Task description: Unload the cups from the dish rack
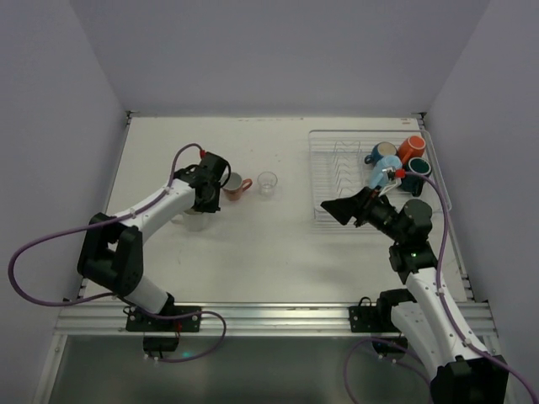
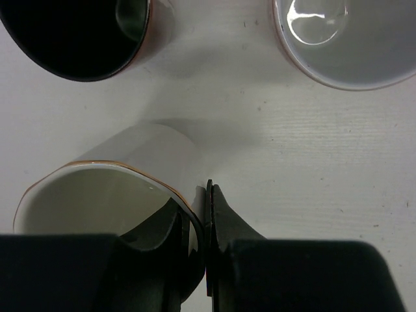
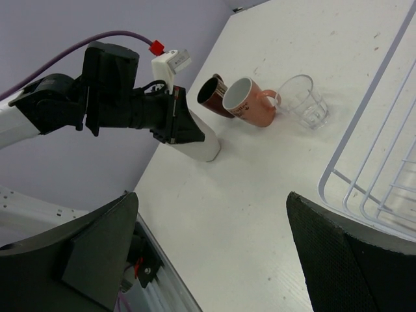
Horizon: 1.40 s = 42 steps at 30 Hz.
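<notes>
My left gripper (image 1: 200, 206) is shut on the wall of a white cup (image 1: 193, 221), which stands upright on the table; one finger is inside the rim (image 2: 110, 188), one outside. Beyond it stand a dark mug (image 2: 71, 32), a salmon-pink mug (image 1: 237, 185) and a clear glass tumbler (image 1: 267, 182). The white wire dish rack (image 1: 333, 172) at the back right holds a dark blue mug (image 1: 381, 152), an orange mug (image 1: 411, 149), a light blue mug (image 1: 384, 173) and a dark teal mug (image 1: 415, 173). My right gripper (image 1: 338, 210) is open and empty at the rack's near left corner.
The right wrist view shows the left gripper (image 3: 188, 133) on the white cup (image 3: 205, 144), the rack's corner wire (image 3: 325, 179) at the right, and the table's near edge rail (image 3: 156, 286). Walls close the table's left, back and right sides.
</notes>
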Available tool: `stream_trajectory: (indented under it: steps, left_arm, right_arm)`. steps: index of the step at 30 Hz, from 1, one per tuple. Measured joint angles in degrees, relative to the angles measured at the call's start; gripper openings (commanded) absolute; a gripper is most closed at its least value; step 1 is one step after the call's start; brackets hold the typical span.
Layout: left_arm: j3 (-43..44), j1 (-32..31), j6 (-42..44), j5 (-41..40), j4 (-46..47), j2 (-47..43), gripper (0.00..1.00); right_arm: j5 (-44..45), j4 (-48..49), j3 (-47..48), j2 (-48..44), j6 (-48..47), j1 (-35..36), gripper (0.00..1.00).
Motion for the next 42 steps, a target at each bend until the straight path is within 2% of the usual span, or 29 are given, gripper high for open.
stream_trajectory:
  steps: [1, 3, 6, 9, 12, 16, 20, 21, 26, 30, 33, 36, 38, 42]
  left_arm:
    - [0.04, 0.35, 0.07, 0.04, 0.31, 0.13, 0.21]
    - [0.04, 1.01, 0.44, 0.13, 0.92, 0.15, 0.27]
    - [0.04, 1.75, 1.18, -0.02, 1.84, 0.11, 0.4]
    - [-0.04, 2.1, 1.53, 0.07, 2.78, 0.04, 0.61]
    - [-0.66, 2.1, 1.7, 0.02, 3.23, -0.7, 0.73]
    - [-0.9, 2.1, 2.05, -0.09, 3.13, -2.91, 0.83]
    - [0.33, 2.1, 2.67, 0.2, 2.73, -7.96, 0.94]
    - [1.18, 2.1, 2.8, 0.63, 2.84, -9.6, 1.0]
    - [5.31, 2.1, 3.52, 6.36, 6.99, -20.94, 1.0]
    - [4.74, 2.1, 3.41, 16.13, 13.75, -32.13, 1.0]
    - [-3.06, 2.1, 1.73, 26.6, 22.88, -41.22, 1.0]
    - [-11.04, 2.01, 0.59, 34.82, 27.91, -48.15, 1.0]
    - [-14.1, 0.22, 1.14, 37.4, 28.92, -49.68, 1.0]
    - [-16.46, -5.42, 3.89, 35.78, 28.59, -50.25, 1.0]
  right_arm:
    - [0.04, -0.11, -0.02, 0.0, -0.17, 0.0, 0.98]
    - [0.2, -0.33, -0.02, 0.0, -0.57, 0.0, 0.98]
    - [0.79, -0.81, -0.02, 0.0, -1.18, 0.11, 0.99]
    - [1.66, -1.25, 0.02, 0.42, -1.99, 0.15, 0.99]
    - [3.37, -2.99, 0.22, 1.44, -3.23, 0.2, 0.98]
    - [8.17, -8.13, 1.9, 2.99, -6.16, 0.24, 0.96]
    - [16.11, -14.03, 5.9, 4.9, -9.94, 0.26, 0.95]
    - [17.77, -14.93, 6.82, 5.4, -10.6, 0.24, 0.95]
    - [30.47, -19.91, 12.2, 9.55, -14.6, 0.17, 0.99]
    - [40.63, -23.71, 17.4, 15.37, -17.55, -1.51, 0.99]
    - [46.07, -24.98, 21.97, 20.5, -19.21, -4.17, 0.99]
    - [49.81, -26.18, 27.17, 25.99, -20.48, -6.67, 0.99]
    - [52.39, -26.29, 30.82, 30.58, -21.75, -7.08, 0.99]
    - [55.67, -27.82, 34.18, 36.11, -24.52, -8.5, 0.99]
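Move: The left fingers still pinch the right wall of the white cup at the table, its middle about 4 cm left of and 4 cm below that hand; the brown mug is roughly 11 cm ahead and 4 cm left, the pink mug 11 cm ahead and 8 cm right. From the open right hand, the light blue mug in the rack lies some 18 cm ahead, 20 cm right and 15 cm lower, with the green mug 10 cm to the right of it and the dark blue one 7 cm beyond it. The left hand opens wide to let go of the white cup, easing forward a centimetre or so, then lifts away some 25 cm and swings back and to the right, each about 10 cm, the wrist tipping up from pointing down to level, forward and right. Meanwhile the right hand, fingers kept wide open, travels about 20 cm right and 15 cm forward, sinking some 5 cm towards the light blue mug, while its wrist turns clockwise and tips from level to roughly 30 degrees downward without reaching the mug. ##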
